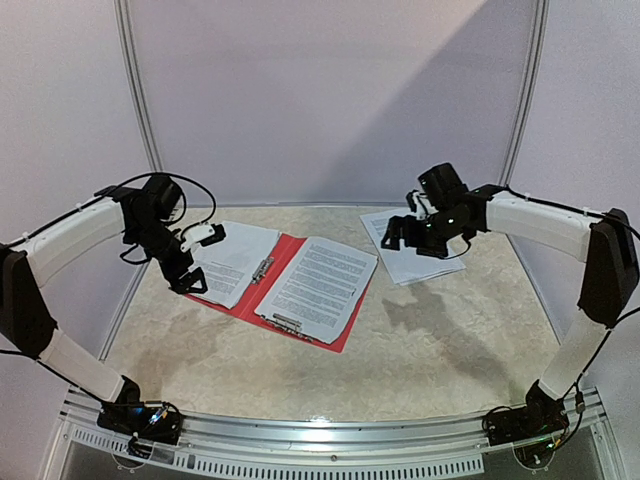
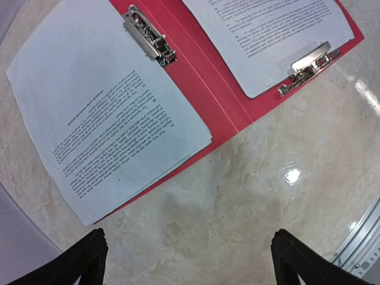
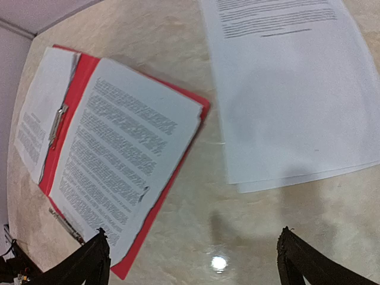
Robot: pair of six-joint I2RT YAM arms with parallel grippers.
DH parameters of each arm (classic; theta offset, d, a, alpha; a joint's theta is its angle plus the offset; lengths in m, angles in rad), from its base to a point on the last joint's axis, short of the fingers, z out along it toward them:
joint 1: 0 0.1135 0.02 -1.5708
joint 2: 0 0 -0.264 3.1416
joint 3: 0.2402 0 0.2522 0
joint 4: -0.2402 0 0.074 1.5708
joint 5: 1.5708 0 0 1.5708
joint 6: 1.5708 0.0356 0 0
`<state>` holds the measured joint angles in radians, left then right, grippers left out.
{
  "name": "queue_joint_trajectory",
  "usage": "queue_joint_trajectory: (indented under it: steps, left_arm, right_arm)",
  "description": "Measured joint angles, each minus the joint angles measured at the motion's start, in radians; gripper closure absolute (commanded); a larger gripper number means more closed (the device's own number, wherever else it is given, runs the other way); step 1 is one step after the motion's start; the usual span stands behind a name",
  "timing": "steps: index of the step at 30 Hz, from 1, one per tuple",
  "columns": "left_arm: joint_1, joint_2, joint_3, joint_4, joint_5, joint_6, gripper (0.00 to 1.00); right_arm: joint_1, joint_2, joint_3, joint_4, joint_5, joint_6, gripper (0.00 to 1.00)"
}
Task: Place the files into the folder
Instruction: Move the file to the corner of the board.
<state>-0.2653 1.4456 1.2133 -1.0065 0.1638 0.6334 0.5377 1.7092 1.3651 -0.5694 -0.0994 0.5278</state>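
Observation:
The red folder (image 1: 285, 254) lies open at mid-table. Printed files rest on both halves: one stack (image 1: 232, 262) on the left half under a silver clip (image 2: 148, 35), another (image 1: 318, 285) on the right half, with a second clip (image 2: 309, 62) at its near edge. More files (image 1: 408, 267) lie loose on the table at back right. My left gripper (image 1: 198, 258) hovers open over the folder's left edge, empty, above bare table (image 2: 190, 249). My right gripper (image 1: 405, 232) hangs open over the loose files (image 3: 297, 101), holding nothing (image 3: 193, 249).
The tabletop is beige marbled stone (image 1: 430, 340). A metal rail (image 1: 330, 435) runs along the near edge, between the arm bases. Flat pale grey-white walls (image 1: 330, 100) close the back and sides.

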Motion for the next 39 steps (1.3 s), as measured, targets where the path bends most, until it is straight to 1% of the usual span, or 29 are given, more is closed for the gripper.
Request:
queue_joint_trajectory:
  steps: [2,4,6,8,12,17,21,25,28,32,36,39]
  left_arm:
    - [-0.021,0.014,0.039,-0.011,-0.011,0.003,0.03]
    - [-0.054,0.043,0.098,-0.022,-0.028,0.007,0.03]
    - [-0.110,0.084,0.166,-0.031,-0.056,0.012,0.03]
    - [-0.158,0.119,0.212,-0.035,-0.073,0.018,0.03]
    - [-0.243,0.203,0.310,-0.053,-0.090,0.028,0.03]
    - [-0.316,0.307,0.414,-0.071,-0.098,0.029,0.04]
    - [-0.342,0.347,0.440,-0.082,-0.097,0.029,0.04]
    - [-0.347,0.363,0.441,-0.097,-0.096,0.030,0.04]
    - [-0.347,0.369,0.441,-0.110,-0.095,0.032,0.05]
    - [-0.347,0.369,0.441,-0.117,-0.093,0.036,0.04]
    - [-0.347,0.369,0.441,-0.117,-0.093,0.040,0.05]
    - [-0.348,0.369,0.441,-0.117,-0.093,0.045,0.05]
  right_arm:
    - [-0.098,-0.001,0.000,-0.037,-0.041,-0.052,0.09]
    - [-0.208,0.001,0.000,-0.068,-0.069,-0.095,0.16]
    - [-0.306,0.015,0.011,-0.089,-0.091,-0.131,0.21]
    - [-0.382,0.056,0.052,-0.109,-0.109,-0.163,0.23]
    - [-0.463,0.186,0.161,-0.128,-0.143,-0.216,0.20]
    - [-0.471,0.366,0.299,-0.182,-0.122,-0.280,0.21]
    - [-0.447,0.465,0.367,-0.233,-0.029,-0.324,0.22]
    - [-0.394,0.494,0.378,-0.261,0.095,-0.375,0.24]
    - [-0.346,0.518,0.420,-0.298,0.166,-0.401,0.25]
    - [-0.316,0.547,0.438,-0.328,0.173,-0.417,0.25]
    - [-0.323,0.555,0.418,-0.365,0.167,-0.420,0.27]
    - [-0.330,0.529,0.370,-0.348,0.143,-0.420,0.27]
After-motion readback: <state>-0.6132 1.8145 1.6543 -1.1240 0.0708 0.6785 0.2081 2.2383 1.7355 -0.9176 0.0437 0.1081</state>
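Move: For the right hand, the loose file's near right corner lies some 7 cm ahead and 21 cm to the right, 15 cm below; the file's middle is about 16 cm ahead, 4 cm right. The folder's right-hand papers lie roughly 26 cm left and 1 cm back. For the left hand, the open folder's middle is about 10 cm ahead, 22 cm right and 14 cm down, with its left-hand papers some 16 cm ahead, 6 cm right. Right hand, narrowing, swings about 18 cm right and forward, then sinks to the file's near edge; left sweeps right. ##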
